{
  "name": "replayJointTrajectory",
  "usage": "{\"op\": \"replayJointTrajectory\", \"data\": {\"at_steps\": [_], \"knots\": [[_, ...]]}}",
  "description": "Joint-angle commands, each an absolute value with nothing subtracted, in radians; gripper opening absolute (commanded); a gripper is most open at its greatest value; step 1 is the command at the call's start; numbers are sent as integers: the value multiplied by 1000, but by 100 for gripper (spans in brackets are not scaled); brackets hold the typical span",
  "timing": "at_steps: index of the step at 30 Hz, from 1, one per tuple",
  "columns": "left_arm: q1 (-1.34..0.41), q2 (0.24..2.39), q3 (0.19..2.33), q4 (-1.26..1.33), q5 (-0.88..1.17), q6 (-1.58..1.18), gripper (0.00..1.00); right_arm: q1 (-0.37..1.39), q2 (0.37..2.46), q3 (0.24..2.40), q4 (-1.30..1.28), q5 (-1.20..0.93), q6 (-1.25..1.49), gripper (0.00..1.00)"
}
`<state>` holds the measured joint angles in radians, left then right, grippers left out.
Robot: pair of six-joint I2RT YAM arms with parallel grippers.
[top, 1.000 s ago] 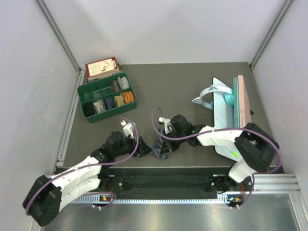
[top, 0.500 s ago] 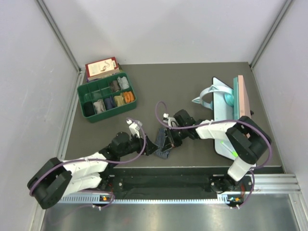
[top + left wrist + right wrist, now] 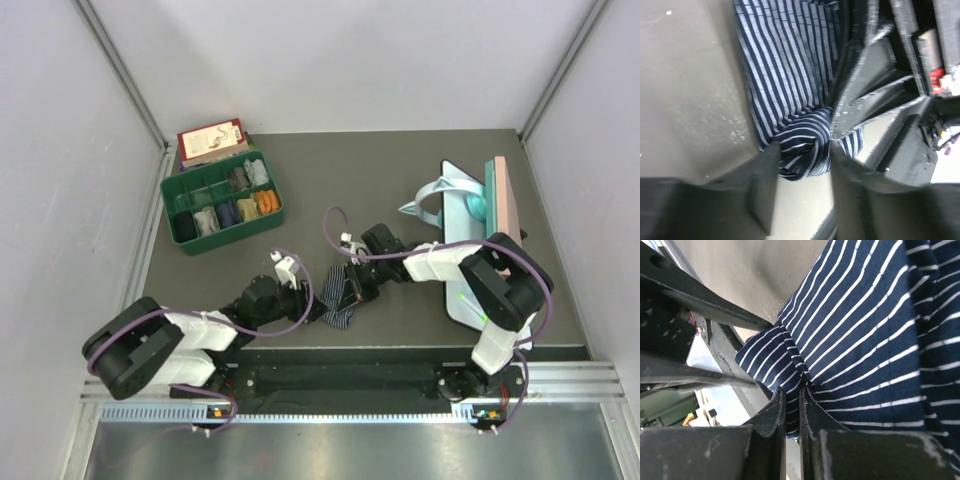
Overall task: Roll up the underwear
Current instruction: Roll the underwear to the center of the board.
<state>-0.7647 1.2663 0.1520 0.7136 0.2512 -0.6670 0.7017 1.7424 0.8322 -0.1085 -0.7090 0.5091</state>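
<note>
The dark blue underwear (image 3: 340, 316) with thin white stripes lies bunched on the grey table near its front edge, between my two arms. My left gripper (image 3: 312, 303) reaches in low from the left. In the left wrist view its fingers (image 3: 766, 180) press on both sides of a rolled fold of the striped cloth (image 3: 805, 145). My right gripper (image 3: 352, 288) comes in from the right and is shut on a pinched fold of the same underwear (image 3: 865, 340). The cloth runs up between its nearly touching fingers (image 3: 772, 415).
A green compartment tray (image 3: 228, 240) with several rolled cloths stands at the back left, a red box (image 3: 210, 140) behind it. Pale blue headphones on a board (image 3: 462, 215) and a pink board (image 3: 507, 205) lie at the right. A black rail (image 3: 350, 375) runs along the near edge.
My left arm has slid right along the table to the underwear, and its jaws have narrowed onto a fold. The right gripper kept its hold and shifted slightly.
</note>
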Motion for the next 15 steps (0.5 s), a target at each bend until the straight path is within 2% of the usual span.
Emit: {"op": "replayJointTrajectory", "data": {"at_steps": [1, 3, 4, 5, 7, 8, 10, 11, 15], "knots": [[-770, 1334, 153, 839, 219, -664, 36, 687, 1760, 862, -110, -678, 485, 0], [-770, 1354, 163, 818, 189, -679, 24, 686, 1735, 864, -120, -663, 486, 9], [-770, 1367, 170, 799, 178, -684, 13, 686, 1721, 862, -138, -654, 488, 14], [-772, 1371, 185, 745, 164, -690, 9, 686, 1707, 861, -147, -629, 488, 26], [-772, 1384, 202, 707, 132, -699, 5, 687, 1651, 851, -164, -606, 498, 37], [-770, 1388, 219, 692, 133, -701, 4, 687, 1625, 845, -175, -580, 505, 47], [-770, 1410, 238, 658, 141, -703, 3, 687, 1553, 821, -187, -543, 529, 56], [-770, 1417, 259, 647, 144, -704, 2, 686, 1528, 812, -196, -507, 538, 65], [-770, 1474, 322, 537, 143, -729, 0, 687, 1434, 724, -164, -454, 597, 77]]}}
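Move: The striped underwear's middle is about 3 cm ahead of my left hand, some 4 cm to its right and 2 cm below; the left end of its rolled near edge sits just beyond the open fingertips. The table's near edge is about 9 cm straight back, the green tray roughly 24 cm ahead and 22 cm to the left. My right hand already pinches the roll's right part, the underwear's middle about 3 cm ahead and 2 cm left of it. I trade the hold over: my left hand sinks about 1 cm onto the rolled near edge, shuts its half-open fingers on it and pinches it, then eases some 2 cm forward and a little right with it. Meanwhile my right hand opens wide, lets go and rises about 3 cm, drifting slightly right and forward. ##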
